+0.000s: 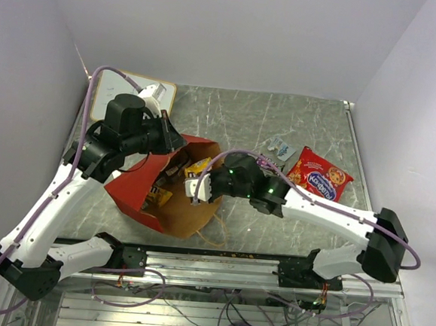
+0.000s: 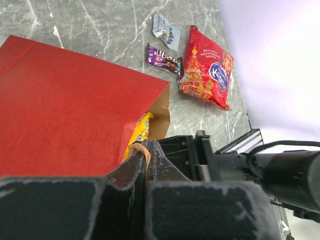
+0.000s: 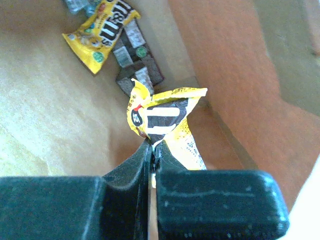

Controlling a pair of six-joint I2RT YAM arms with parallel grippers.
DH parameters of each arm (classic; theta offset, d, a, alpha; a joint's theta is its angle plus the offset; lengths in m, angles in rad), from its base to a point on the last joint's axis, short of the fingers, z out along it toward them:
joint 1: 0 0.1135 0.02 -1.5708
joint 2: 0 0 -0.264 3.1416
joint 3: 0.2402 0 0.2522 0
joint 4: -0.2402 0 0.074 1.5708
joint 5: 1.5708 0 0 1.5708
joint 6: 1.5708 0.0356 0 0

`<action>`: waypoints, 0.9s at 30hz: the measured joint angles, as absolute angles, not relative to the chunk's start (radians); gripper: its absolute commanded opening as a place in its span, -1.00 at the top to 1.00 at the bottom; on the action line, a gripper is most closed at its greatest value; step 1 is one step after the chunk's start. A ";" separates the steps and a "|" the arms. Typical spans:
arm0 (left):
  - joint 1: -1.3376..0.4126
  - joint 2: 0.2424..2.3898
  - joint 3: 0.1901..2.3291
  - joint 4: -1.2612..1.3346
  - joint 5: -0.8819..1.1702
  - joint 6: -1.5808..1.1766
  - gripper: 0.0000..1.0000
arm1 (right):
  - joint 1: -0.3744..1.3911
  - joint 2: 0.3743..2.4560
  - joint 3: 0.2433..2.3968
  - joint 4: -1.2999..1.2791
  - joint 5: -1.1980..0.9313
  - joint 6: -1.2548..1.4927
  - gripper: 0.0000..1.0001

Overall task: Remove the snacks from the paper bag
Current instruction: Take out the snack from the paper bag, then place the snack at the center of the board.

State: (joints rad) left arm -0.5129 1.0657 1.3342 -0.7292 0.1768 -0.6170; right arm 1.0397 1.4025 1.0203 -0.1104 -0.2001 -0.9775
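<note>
The red paper bag (image 1: 135, 193) lies on its side, its brown mouth facing the arms. My left gripper (image 1: 170, 139) is at the bag's upper rim, shut on a thin tan loop handle (image 2: 143, 153). My right gripper (image 1: 196, 188) reaches into the mouth, shut on the edge of a small yellow packet (image 3: 165, 116). Deeper in the paper bag (image 3: 45, 110) lie another yellow packet (image 3: 101, 28) and a dark bar (image 3: 138, 64). Out on the table lie a large red crinkly bag (image 1: 319, 173), a grey-white wrapper (image 1: 280, 147) and a dark purple bar (image 2: 162, 58).
A white-faced board with a tan frame (image 1: 101, 107) lies at the back left, under the left arm. The second tan handle (image 1: 214, 237) trails on the table near the front edge. Grey walls close in on both sides. My right arm (image 2: 282, 172) crosses in front of the bag's mouth.
</note>
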 measured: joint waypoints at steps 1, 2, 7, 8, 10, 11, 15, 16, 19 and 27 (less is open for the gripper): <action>-0.513 1.065 1.334 -0.727 0.176 -0.617 0.86 | 1.039 1.380 1.016 -0.117 -0.186 -0.967 1.00; -0.513 1.065 1.333 -0.721 0.176 -0.617 0.86 | 1.039 1.357 1.011 -0.118 -0.166 -0.957 1.00; -0.513 1.086 1.331 -0.705 0.180 -0.616 0.86 | 1.005 1.247 0.981 -0.065 -0.036 -0.877 1.00; -0.513 1.097 1.332 -0.705 0.181 -0.614 0.86 | 0.987 1.222 0.967 -0.048 -0.009 -0.850 1.00; -0.513 1.111 1.332 -0.705 0.182 -0.614 0.86 | 0.941 1.178 0.937 -0.020 0.031 -0.795 1.00; -0.513 1.114 1.329 -0.703 0.182 -0.614 0.86 | 0.913 1.155 0.917 -0.007 0.048 -0.764 1.00; -0.513 1.105 1.321 -0.699 0.183 -0.614 0.86 | 0.811 1.080 0.860 0.006 0.107 -0.658 1.00; -0.513 1.105 1.321 -0.699 0.184 -0.613 0.86 | 0.791 1.064 0.850 0.009 0.114 -0.636 1.00; -0.513 1.124 1.332 -0.705 0.188 -0.606 0.86 | 0.760 1.021 0.833 0.019 0.120 -0.588 1.00; -0.513 1.136 1.334 -0.700 0.203 -0.605 0.86 | 0.700 1.100 0.852 0.006 0.165 -0.462 1.00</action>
State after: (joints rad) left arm -0.5129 1.1358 1.3342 -0.6998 0.2031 -0.6052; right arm 0.7002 1.1004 0.8516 0.0059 0.1654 -0.4618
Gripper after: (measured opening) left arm 0.076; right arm 0.016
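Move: The purple candy, beside which the snacks are being gathered, lies about 13 cm ahead of the right hand, 18 cm to its right and some 19 cm below. The grey packet is roughly 5 cm beyond the candy and 4 cm farther right. The red cookie pack lies 11 cm ahead of the hand and 36 cm to its right; the bag's middle is 14 cm to its left, 12 below. From the left hand the candy is some 12 cm ahead, 33 right and 33 down. The yellow M&M's packet, already pinched in the right fingers, is carried from the bag's mouth some 17 cm right and 10 cm forward towards the purple candy, rising about 8 cm on the way, then starting to sink. The hand swings roughly 50 degrees clockwise, its fingers levelling a little, while the left hand keeps its grip on the bag's handle and dips slightly. ##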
